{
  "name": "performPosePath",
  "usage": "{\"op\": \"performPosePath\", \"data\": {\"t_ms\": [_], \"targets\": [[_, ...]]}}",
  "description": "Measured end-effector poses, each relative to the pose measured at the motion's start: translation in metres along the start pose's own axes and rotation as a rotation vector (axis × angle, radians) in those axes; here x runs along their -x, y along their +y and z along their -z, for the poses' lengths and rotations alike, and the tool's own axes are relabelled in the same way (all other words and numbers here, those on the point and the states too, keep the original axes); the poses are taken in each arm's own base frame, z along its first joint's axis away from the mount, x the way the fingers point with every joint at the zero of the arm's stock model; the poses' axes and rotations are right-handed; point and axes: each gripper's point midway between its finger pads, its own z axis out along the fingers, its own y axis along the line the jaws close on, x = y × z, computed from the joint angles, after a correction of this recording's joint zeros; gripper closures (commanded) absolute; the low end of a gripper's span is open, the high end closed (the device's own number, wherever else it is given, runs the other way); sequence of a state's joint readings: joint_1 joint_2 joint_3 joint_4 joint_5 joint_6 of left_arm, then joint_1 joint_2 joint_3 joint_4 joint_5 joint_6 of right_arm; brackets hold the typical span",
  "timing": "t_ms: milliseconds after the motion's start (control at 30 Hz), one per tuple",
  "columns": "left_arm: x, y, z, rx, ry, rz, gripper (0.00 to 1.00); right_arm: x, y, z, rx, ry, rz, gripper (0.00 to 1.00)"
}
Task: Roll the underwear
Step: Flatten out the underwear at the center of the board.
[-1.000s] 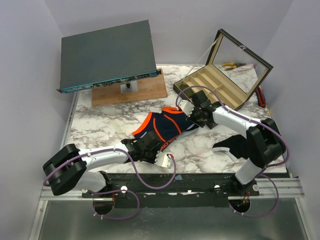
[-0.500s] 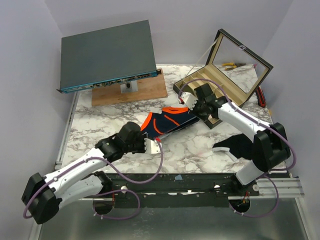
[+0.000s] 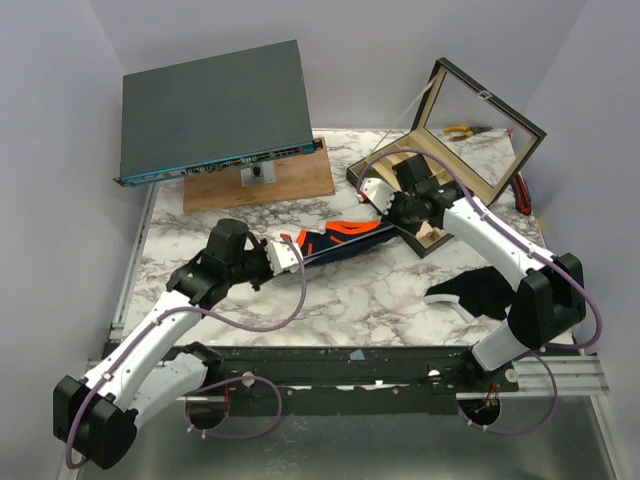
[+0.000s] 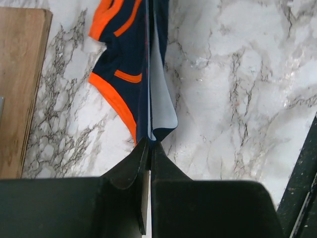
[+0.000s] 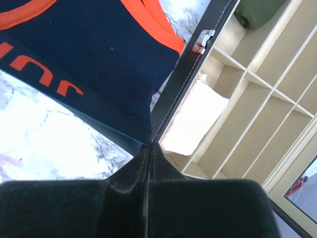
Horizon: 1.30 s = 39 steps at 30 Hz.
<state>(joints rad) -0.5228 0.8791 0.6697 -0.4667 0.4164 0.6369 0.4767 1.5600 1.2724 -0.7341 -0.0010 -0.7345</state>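
The underwear [image 3: 340,241], navy blue with orange trim, hangs stretched in a band above the marble table [image 3: 390,290] between both grippers. My left gripper [image 3: 298,249] is shut on its left end. In the left wrist view the fabric [image 4: 133,64] runs away from the shut fingertips [image 4: 150,144]. My right gripper [image 3: 385,222] is shut on the right end, close to the box's near wall. The right wrist view shows the waistband with orange lettering [image 5: 74,74] leading into the shut jaws of that gripper [image 5: 150,145].
An open black box [image 3: 440,170] with beige compartments and a raised clear glass lid stands at the back right, a green roll [image 5: 257,12] in one compartment. A grey flat device [image 3: 215,110] rests on a wooden board [image 3: 265,185] at the back left. A black cloth [image 3: 480,295] lies at the front right.
Both grippers have lifted the underwear off the table and pulled it taut. The left gripper has swung from the front middle to the left and farther back; the right gripper has moved slightly back.
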Motion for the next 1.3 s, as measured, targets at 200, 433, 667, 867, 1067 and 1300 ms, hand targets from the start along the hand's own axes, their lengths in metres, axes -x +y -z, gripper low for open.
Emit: {"op": "performPosePath", "data": {"t_ms": [200,433,667,867,1067,1300], "targets": [[0.007,0.024,0.007,0.022,-0.012,0.248,1.0,0.007,0.009,0.017,0.077,-0.003,-0.019,0.99],[-0.03,0.037,-0.025,-0.061,0.16,0.567,1.0,-0.012,0.03,-0.018,0.196,0.127,-0.092,0.99],[-0.056,0.043,-0.039,-0.068,0.274,0.731,1.0,-0.027,0.047,-0.07,0.274,0.246,-0.173,0.99],[-0.069,0.057,-0.052,-0.034,0.344,0.78,0.84,-0.017,0.031,-0.096,0.25,0.242,-0.222,1.0],[-0.08,0.054,-0.056,-0.04,0.394,0.82,0.49,-0.014,0.025,-0.109,0.243,0.248,-0.238,0.99],[-0.085,0.063,-0.048,-0.01,0.391,0.847,0.34,-0.019,0.025,-0.115,0.237,0.27,-0.236,0.99]]}}
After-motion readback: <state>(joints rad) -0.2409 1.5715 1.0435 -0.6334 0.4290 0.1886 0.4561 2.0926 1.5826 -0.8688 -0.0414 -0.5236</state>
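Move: Held at both ends of its taut waistband, the underwear has its middle about 9 cm ahead, 9 cm right and 9 cm below the left hand. From the right hand it is some 8 cm left, 1 cm ahead and 9 cm down. The partitioned case's middle is roughly 12 cm ahead and 6 cm right of the right hand; the black cloth lies about 9 cm back and 18 cm right of that same hand. Laying the raised waistband down over the marble, both hands lift a touch, then sink. The left travels about 8 cm forward and 7 cm down, drifting left, tips its fingers down some 40 degrees, turns counter-clockwise, and opens to let go of its corner. The right first draws back slightly, then drops 11 cm and eases forward beside the case, still pinching its corner. ##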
